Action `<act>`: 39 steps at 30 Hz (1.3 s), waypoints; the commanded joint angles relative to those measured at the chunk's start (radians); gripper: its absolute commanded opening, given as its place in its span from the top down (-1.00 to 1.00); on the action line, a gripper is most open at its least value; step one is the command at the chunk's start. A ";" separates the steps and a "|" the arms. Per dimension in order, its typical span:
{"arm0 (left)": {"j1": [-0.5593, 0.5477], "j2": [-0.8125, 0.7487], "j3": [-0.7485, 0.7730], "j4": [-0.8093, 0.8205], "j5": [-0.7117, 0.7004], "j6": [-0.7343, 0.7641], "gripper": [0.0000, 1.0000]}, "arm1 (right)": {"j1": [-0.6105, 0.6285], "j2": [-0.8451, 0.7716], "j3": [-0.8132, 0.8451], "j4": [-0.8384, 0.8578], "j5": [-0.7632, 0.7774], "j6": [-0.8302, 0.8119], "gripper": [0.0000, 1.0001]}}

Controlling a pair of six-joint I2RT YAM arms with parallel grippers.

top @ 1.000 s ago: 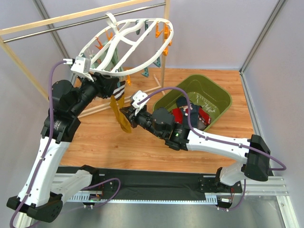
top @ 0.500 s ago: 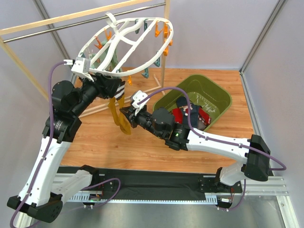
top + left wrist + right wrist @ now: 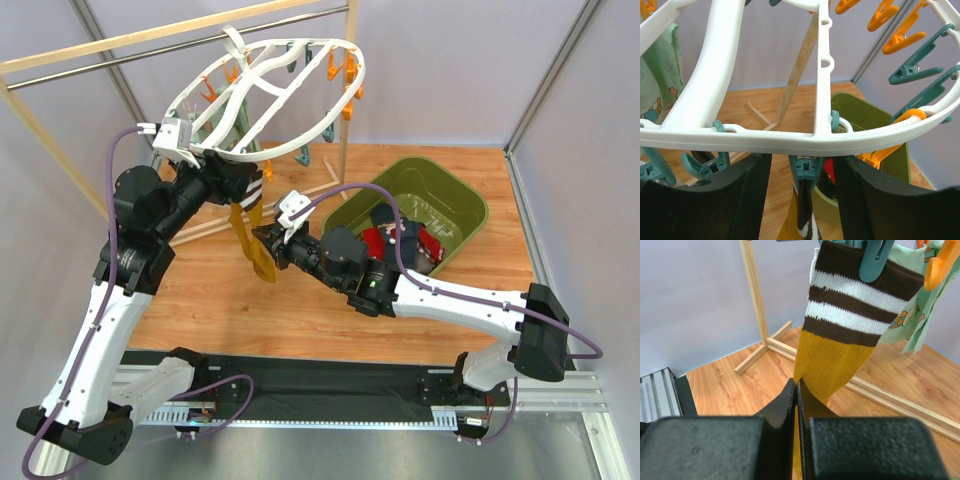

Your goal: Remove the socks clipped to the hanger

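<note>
The white oval hanger (image 3: 310, 42) hangs from the rail, with orange and teal clips along its rim (image 3: 790, 140). One teal clip (image 3: 807, 167) holds a mustard sock (image 3: 840, 350) by its brown-and-white striped cuff. My left gripper (image 3: 802, 200) is open just under the rim, with a finger (image 3: 747, 200) on each side of that clip and a gap to it. My right gripper (image 3: 797, 395) is shut on the sock's mustard leg lower down (image 3: 258, 262). A mint green printed sock (image 3: 912, 315) hangs behind it.
An olive green bin (image 3: 475, 205) on the wooden floor at right holds several socks (image 3: 400, 240). The wooden and metal rail frame (image 3: 150, 40) carries the hanger, and its upright post (image 3: 345, 110) and floor bars stand behind the sock.
My left arm has shifted a little under the hanger rim and its jaws have widened slightly. The right gripper holds the mustard sock in the same place.
</note>
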 commanded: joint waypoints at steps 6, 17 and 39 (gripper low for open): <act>0.005 -0.002 0.030 0.043 -0.008 -0.001 0.29 | -0.002 -0.024 0.003 0.020 -0.016 0.005 0.99; 0.006 0.012 0.075 -0.003 0.001 -0.024 1.00 | -0.004 -0.022 -0.006 0.017 -0.016 0.014 0.99; 0.006 0.017 0.084 0.033 -0.020 -0.071 1.00 | -0.002 -0.022 -0.003 0.014 -0.022 0.016 0.99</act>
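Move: The teal clip on the striped cuff of the mustard sock sits between the left hand's half-open fingers, roughly 1 cm farther out and 1 cm to the right. The hanger's rim runs about 3 cm above the clip; an orange clip is some 4 cm farther out and 4 cm right of the hand, and another teal clip about 4 cm out and 5 cm left. From the right hand, already pinching the sock, the clip is about 6 cm ahead, 1 cm left and 10 cm up. The left hand first stays level and narrows its half-open fingers on the teal clip under the rim, squeezing it, then rises about 2 cm with barely a drift back, the fingers easing slightly apart near the top before shutting almost completely just under the rim. The right hand stays where it is with its fingers shut, keeping its pinch on the mustard sock below the cuff, so that the sock is held while the clip is worked. ##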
